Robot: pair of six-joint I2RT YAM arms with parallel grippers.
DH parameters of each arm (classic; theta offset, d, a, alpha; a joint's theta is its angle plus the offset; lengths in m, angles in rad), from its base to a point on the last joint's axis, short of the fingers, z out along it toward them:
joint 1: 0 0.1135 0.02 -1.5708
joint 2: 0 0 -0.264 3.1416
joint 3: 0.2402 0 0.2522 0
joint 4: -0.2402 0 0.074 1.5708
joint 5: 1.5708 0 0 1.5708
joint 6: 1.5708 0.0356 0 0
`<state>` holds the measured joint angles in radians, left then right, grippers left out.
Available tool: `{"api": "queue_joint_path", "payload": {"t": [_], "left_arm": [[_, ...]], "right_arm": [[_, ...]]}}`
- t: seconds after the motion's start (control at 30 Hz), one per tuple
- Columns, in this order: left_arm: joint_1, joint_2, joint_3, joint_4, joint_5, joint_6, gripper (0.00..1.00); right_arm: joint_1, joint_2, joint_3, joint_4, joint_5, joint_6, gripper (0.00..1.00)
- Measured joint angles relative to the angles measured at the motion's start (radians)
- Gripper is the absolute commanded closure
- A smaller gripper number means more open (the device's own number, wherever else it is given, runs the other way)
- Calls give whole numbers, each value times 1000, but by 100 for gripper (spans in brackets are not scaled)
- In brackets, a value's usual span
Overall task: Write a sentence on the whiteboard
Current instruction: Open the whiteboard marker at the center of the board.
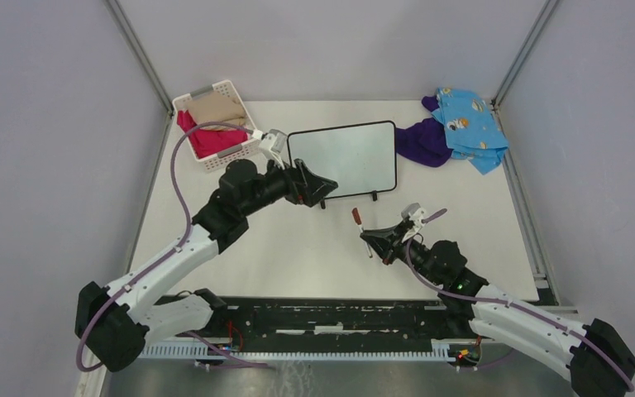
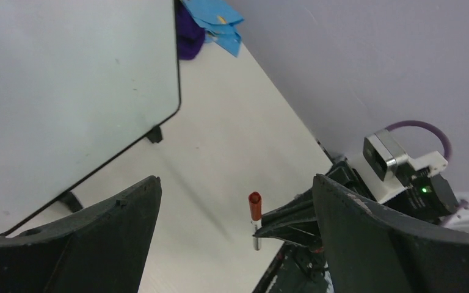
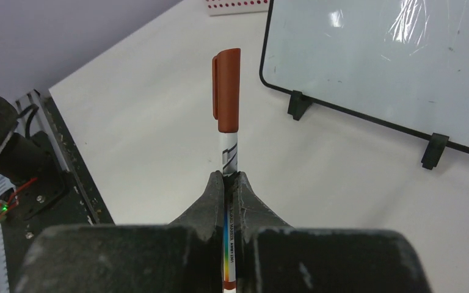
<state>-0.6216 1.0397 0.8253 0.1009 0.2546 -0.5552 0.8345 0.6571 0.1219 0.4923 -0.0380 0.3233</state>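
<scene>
The whiteboard (image 1: 343,157) stands on little black feet at the table's back centre, and it also shows in the left wrist view (image 2: 67,91) and the right wrist view (image 3: 391,61). Its face is blank; no sentence shows on it. My right gripper (image 1: 370,238) (image 3: 226,177) is shut on a white marker (image 1: 362,230) (image 3: 226,91) with a red-brown cap on its far end. It holds the marker high above the table, in front of the board. My left gripper (image 1: 324,188) (image 2: 237,180) hangs open at the board's lower left corner, with nothing in it. It faces the marker (image 2: 255,213).
A white basket (image 1: 241,103) with red and beige cloth stands at the back left. A purple cloth (image 1: 422,141) and a blue patterned cloth (image 1: 467,124) lie at the back right. The black rail (image 1: 339,318) runs along the near edge.
</scene>
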Motion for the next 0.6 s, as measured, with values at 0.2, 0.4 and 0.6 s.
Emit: {"api": "queue_joint_path", "payload": {"t": [0.2,0.4,0.6], "left_arm": [[-110,115,-3,128,108,-36,17],[-162,200,-3,172,147,-67,28],[-165,216,-3,187,146,-90,32]], "right_arm": [[0,-23,-55,146,13,40,100],[0,-35,-59,245,31,65,100],[0,-26,-59,302,39,93,100]]}}
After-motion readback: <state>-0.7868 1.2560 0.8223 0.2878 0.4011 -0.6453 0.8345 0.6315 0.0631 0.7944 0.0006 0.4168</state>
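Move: The red-brown cap of the whiteboard marker, held cap-up in the right fingers, lies about 10 cm to the right of the left gripper, 3 cm back and 9 cm lower. The whiteboard's middle is some 17 cm ahead of the left gripper, 7 cm to its right and 20 cm below. From the right gripper the cap is roughly 3 cm ahead, 2 cm left and 4 cm up; the board's middle is 23 cm ahead, 6 cm left and 7 cm below. Bring the left gripper about 8 cm right, 4 cm back and 4 cm down towards the marker cap, swinging the wrist some 15 degrees clockwise and part-closing the wide-open fingers until their tips are close to the cap. Meanwhile raise the right gripper about 5 cm, keeping its grip on the marker and tilting its left side up. ##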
